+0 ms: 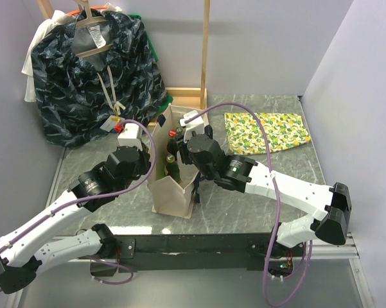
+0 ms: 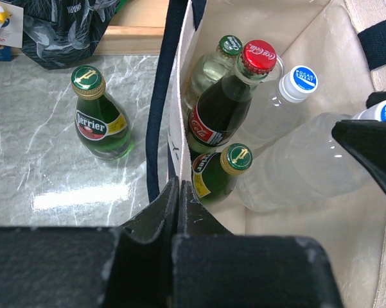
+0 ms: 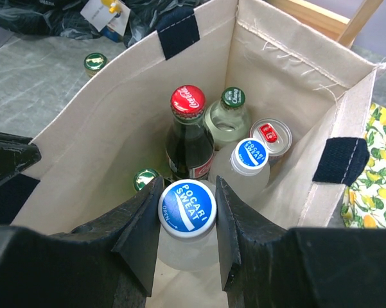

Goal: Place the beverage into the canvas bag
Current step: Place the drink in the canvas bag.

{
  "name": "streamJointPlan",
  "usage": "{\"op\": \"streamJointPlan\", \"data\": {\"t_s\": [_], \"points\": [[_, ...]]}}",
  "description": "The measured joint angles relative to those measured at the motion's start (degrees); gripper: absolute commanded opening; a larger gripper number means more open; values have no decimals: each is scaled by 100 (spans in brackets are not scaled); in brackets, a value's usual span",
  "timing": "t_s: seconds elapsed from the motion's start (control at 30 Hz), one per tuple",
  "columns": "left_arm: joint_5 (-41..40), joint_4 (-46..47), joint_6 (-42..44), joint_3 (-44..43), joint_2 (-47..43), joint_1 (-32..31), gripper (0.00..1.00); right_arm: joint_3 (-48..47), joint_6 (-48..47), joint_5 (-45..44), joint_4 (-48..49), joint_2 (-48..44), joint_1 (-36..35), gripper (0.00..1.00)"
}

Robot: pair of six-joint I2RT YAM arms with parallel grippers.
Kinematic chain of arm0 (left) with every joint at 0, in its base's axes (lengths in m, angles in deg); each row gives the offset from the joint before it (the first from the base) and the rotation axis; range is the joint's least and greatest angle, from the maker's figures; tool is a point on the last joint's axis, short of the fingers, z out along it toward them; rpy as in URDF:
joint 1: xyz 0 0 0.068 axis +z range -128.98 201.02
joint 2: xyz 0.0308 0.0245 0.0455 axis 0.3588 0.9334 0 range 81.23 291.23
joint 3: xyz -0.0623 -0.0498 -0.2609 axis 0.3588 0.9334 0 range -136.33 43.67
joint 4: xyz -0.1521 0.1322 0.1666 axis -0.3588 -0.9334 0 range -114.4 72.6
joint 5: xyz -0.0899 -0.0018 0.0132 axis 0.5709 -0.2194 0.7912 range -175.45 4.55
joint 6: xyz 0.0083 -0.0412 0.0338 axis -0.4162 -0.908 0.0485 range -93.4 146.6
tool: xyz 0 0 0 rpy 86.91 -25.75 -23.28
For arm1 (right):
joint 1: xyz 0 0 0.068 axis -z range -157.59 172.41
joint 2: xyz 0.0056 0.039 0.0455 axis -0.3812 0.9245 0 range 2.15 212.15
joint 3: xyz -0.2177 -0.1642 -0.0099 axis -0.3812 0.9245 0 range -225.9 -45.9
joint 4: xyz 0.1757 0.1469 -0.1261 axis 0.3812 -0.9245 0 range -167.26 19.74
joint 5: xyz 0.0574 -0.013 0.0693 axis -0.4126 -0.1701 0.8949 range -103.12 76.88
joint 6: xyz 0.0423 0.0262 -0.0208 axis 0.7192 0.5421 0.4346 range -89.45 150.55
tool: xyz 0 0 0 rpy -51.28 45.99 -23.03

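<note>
The beige canvas bag (image 1: 170,192) stands open in the middle of the table between both arms. My right gripper (image 3: 187,192) reaches down into it, shut on the blue-and-white cap of a clear Pocari Sweat bottle (image 3: 180,250), which hangs inside the bag. My left gripper (image 2: 178,186) is shut on the bag's left wall (image 2: 180,109), pinching the fabric at its rim. Inside stand a Coca-Cola bottle (image 3: 188,101), a green-capped bottle (image 3: 232,97), a second Pocari bottle (image 3: 252,156), a red-topped can (image 3: 270,133) and a small green Perrier bottle (image 3: 144,178).
Another Perrier bottle (image 2: 99,119) stands on the table just outside the bag's left wall. A dark blue patterned garment (image 1: 90,70) hangs at the back left, by a wooden frame (image 1: 205,51). A lemon-print cloth (image 1: 266,131) lies at the back right.
</note>
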Motion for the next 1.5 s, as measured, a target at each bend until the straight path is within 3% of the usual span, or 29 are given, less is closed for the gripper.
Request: {"op": "streamJointPlan", "data": {"t_s": [1.5], "points": [[0, 59, 22, 0, 42, 0, 1, 417, 785, 208, -63, 321, 0, 0]]}}
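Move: The right hand already holds the white-capped drink bottle by its cap inside the mouth of the canvas bag, whose middle lies about 13 cm below, 2 cm left and 1 cm back. Already standing inside are the green bottle, 1 cm ahead and 5 cm left, the cola bottle, 7 cm ahead and 4 cm left, and the second white-capped bottle, 8 cm ahead and 2 cm right. For the left hand, shut on the left rim, the bag's middle lies 9 cm right, 2 cm ahead and 10 cm below. Straight down into the bag goes the right hand, about 6 cm with a brief slackening on the way, drifting barely left and tipping its fingers some 10 degrees downward. It keeps its grip on the bottle's cap and lowers the bottle towards the bag floor beside the green bottle. The left hand stays put, still pinching the left rim. ##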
